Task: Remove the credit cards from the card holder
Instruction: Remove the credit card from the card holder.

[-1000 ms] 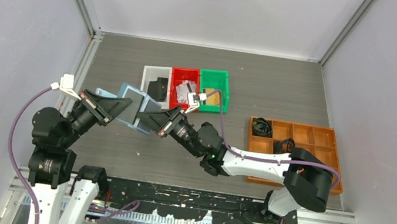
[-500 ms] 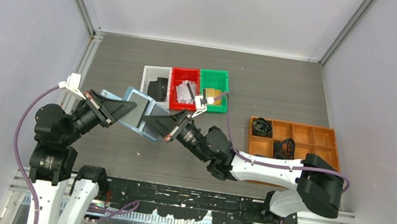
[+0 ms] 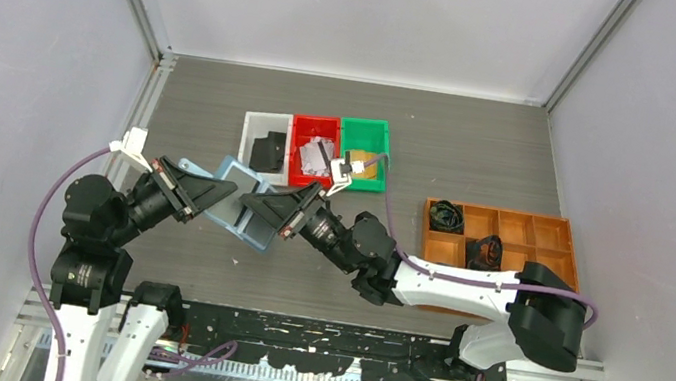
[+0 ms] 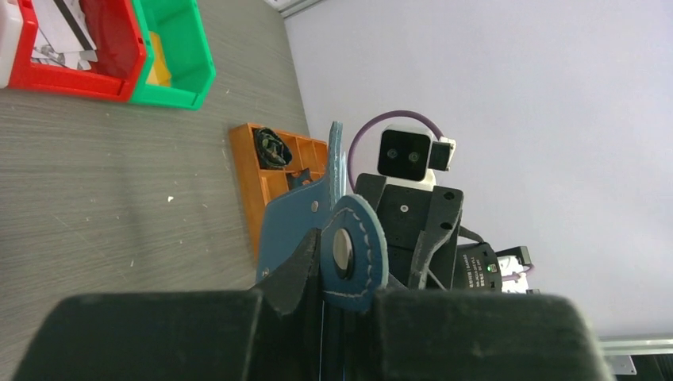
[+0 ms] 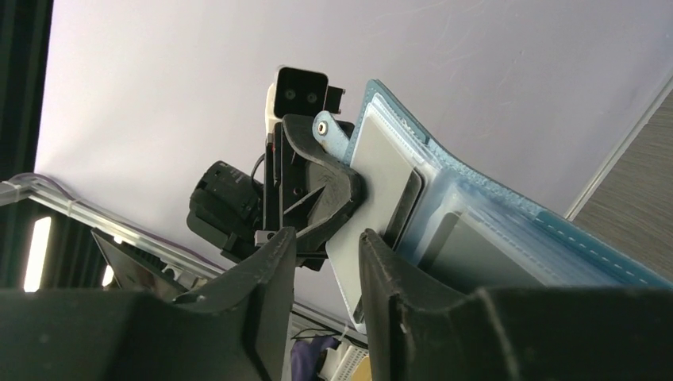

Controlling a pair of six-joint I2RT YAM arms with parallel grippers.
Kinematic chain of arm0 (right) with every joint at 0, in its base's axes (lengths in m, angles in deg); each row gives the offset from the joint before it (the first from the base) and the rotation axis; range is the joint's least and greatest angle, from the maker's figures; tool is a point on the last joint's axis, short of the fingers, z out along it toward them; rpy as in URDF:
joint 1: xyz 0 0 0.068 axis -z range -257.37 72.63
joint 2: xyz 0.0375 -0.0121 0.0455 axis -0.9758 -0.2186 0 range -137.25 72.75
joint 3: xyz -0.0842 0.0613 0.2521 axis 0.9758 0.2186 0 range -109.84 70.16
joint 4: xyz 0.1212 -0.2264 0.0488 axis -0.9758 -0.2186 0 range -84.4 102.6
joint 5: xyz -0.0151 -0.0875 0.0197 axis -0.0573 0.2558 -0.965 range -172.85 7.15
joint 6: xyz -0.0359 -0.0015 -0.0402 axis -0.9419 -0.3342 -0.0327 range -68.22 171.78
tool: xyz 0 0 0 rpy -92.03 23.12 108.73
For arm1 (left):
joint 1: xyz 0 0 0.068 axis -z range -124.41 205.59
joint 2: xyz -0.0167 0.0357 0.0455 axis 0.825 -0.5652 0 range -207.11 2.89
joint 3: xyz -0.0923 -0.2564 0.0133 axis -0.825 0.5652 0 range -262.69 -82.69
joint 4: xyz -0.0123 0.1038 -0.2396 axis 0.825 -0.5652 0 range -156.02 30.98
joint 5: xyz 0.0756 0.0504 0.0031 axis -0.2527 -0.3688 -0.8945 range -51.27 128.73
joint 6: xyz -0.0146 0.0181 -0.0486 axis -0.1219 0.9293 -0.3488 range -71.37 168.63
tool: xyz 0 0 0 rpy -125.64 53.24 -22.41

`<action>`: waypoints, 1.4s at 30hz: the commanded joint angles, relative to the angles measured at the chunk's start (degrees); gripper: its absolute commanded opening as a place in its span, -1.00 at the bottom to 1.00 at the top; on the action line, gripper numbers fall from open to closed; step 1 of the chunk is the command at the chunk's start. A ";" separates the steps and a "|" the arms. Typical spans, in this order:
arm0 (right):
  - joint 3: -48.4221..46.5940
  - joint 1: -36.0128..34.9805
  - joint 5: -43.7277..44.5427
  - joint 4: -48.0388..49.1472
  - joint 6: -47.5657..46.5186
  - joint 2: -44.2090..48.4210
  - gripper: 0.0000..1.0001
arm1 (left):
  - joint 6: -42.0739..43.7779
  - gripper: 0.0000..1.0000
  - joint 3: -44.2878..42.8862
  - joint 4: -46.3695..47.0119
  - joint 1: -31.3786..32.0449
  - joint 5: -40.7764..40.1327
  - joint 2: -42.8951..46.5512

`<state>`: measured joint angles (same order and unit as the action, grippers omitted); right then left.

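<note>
The blue card holder hangs open above the table between both arms. My left gripper is shut on its edge; in the left wrist view the snap tab and blue cover stick up from between the fingers. A silver-grey credit card sticks out of a clear inner slot of the card holder. My right gripper stands open at this card's lower end, its right finger beside the card's edge. Other credit cards lie in the bins: black, silver, gold.
A white bin, a red bin and a green bin stand in a row at the back middle. An orange compartment tray with coiled black cables sits at the right. Grey walls close in both sides.
The right gripper's fingers have parted from shut to open. The left gripper and the card holder have shifted slightly right and toward the near edge.
</note>
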<state>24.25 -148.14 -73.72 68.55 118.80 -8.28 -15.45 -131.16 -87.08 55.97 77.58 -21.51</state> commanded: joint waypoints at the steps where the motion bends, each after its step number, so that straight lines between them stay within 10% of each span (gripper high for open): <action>1: -2.29 0.15 -1.22 -0.74 1.27 1.25 -0.11 | 0.60 -1.00 -2.33 3.60 0.14 1.39 0.55; 24: -14.41 4.52 -10.67 -37.68 -2.74 4.15 0.61 | 30.33 -1.00 -15.93 -22.76 0.13 3.93 -17.91; 42: -17.95 5.04 -16.43 -45.57 -1.91 5.18 0.61 | 28.18 -1.00 -16.92 -23.11 0.09 0.12 -14.93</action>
<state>9.32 -143.17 -88.17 24.07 118.65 -5.59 14.13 -145.74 -111.14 55.97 77.30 -37.29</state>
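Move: The card in the pocket held open by the left fingers lies about 3 cm to the right hand's left, straight ahead 0 cm, roughly 1 cm above it. The holder's other panel is some 3 cm back and 2 cm to the right. On the table about 25 cm below, the white box lies about 20 cm ahead and 2 cm left, the red box equally far ahead but 7 cm right. From the left hand, the card is about 2 cm back and 2 cm right, level. With the left fingers still pinching the blue card holder, both hands sink about 4 cm and turn to tip it. The right hand, already part open, spreads its fingers wide, backs off to its right by nearly 3 cm, then returns left to the card, swinging its fingers from slanting up to about level, some 25 degrees. The left hand rolls its right side down about 20 degrees, dipping lower before coming back up slightly. ##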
